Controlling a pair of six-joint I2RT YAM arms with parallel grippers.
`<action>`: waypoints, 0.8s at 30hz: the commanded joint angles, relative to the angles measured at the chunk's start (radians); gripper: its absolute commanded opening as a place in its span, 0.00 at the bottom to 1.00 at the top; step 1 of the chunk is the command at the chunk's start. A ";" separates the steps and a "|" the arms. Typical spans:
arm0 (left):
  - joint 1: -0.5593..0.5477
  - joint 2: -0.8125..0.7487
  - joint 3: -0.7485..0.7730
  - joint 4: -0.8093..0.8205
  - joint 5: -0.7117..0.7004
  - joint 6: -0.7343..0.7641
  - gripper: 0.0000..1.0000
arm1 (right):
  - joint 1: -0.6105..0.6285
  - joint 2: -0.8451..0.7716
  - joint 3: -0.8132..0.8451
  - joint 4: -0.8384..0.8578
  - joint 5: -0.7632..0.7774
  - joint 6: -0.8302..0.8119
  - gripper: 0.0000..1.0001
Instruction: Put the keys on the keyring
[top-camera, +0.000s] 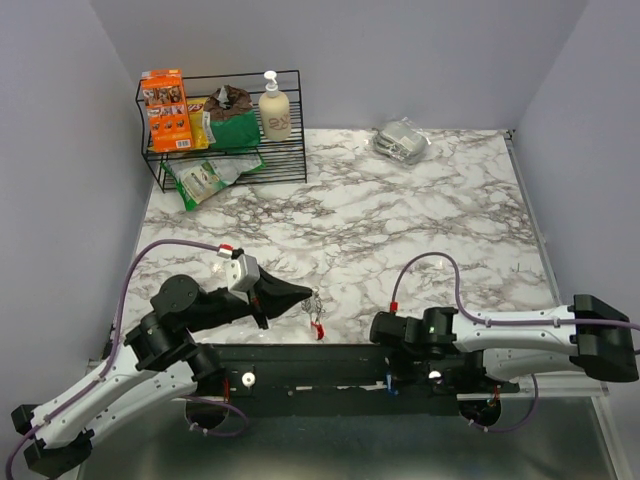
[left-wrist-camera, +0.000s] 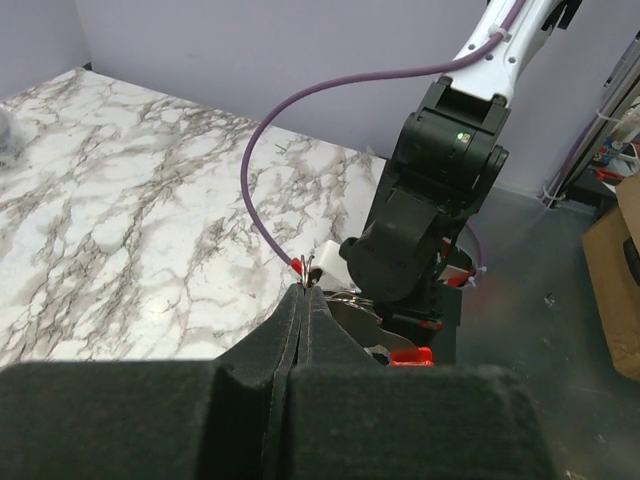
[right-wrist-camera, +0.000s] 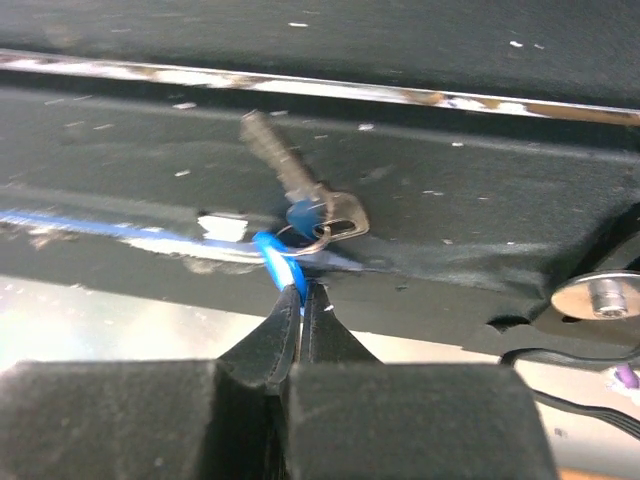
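Note:
In the left wrist view my left gripper (left-wrist-camera: 306, 292) is shut on a thin silver ring of the keyring (left-wrist-camera: 309, 268). Its red clip (left-wrist-camera: 411, 355) hangs below, to the right. From above, the keyring's chain (top-camera: 315, 305) dangles off the left fingertips at the table's near edge. The keys (right-wrist-camera: 300, 190) lie on a dark rail just past my right gripper (right-wrist-camera: 300, 292), joined by a small ring. The right jaws are shut on the bright blue plastic head (right-wrist-camera: 272, 258). In the top view the keys show only as a blue speck (top-camera: 390, 384).
A black wire rack (top-camera: 290, 150) with packets and a bottle stands at the table's back left. A silver pouch (top-camera: 402, 140) lies at the back right. The black base rail (top-camera: 310, 368) runs along the near edge. A bolt (right-wrist-camera: 600, 297) sits right of the keys.

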 joint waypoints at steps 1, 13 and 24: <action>-0.004 0.019 0.011 0.031 0.003 0.005 0.00 | 0.008 -0.037 0.077 -0.004 0.263 -0.006 0.00; -0.004 0.074 0.011 0.035 -0.008 0.005 0.00 | -0.015 -0.135 0.247 -0.045 0.617 -0.181 0.00; -0.004 0.091 -0.003 0.052 -0.023 -0.020 0.00 | -0.265 -0.075 0.226 0.138 0.599 -0.460 0.83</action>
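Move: Bare marble near the table's front is where the blue-tagged key goes: about 16 cm ahead of the right hand and 4 cm to its left, roughly level. The marble's front edge is some 8 cm straight ahead; a metal bolt sits 8 cm right and 2 cm ahead. The keyring hangs some 8 cm ahead, 15 cm left and 22 cm up. From the left hand the spot lies 6 cm ahead, 11 cm right and 29 cm below. Carrying the blue key tag already pinched in its tips, the right hand sweeps about 17 cm forward from the black ledge over the marble, rising some 8 cm and bearing left before drifting back right and sinking slightly. Its fingers swing about 40 degrees from downward to forward, then open and release the tag. The left hand keeps the keyring, easing 2 cm down and slightly right and forward. ##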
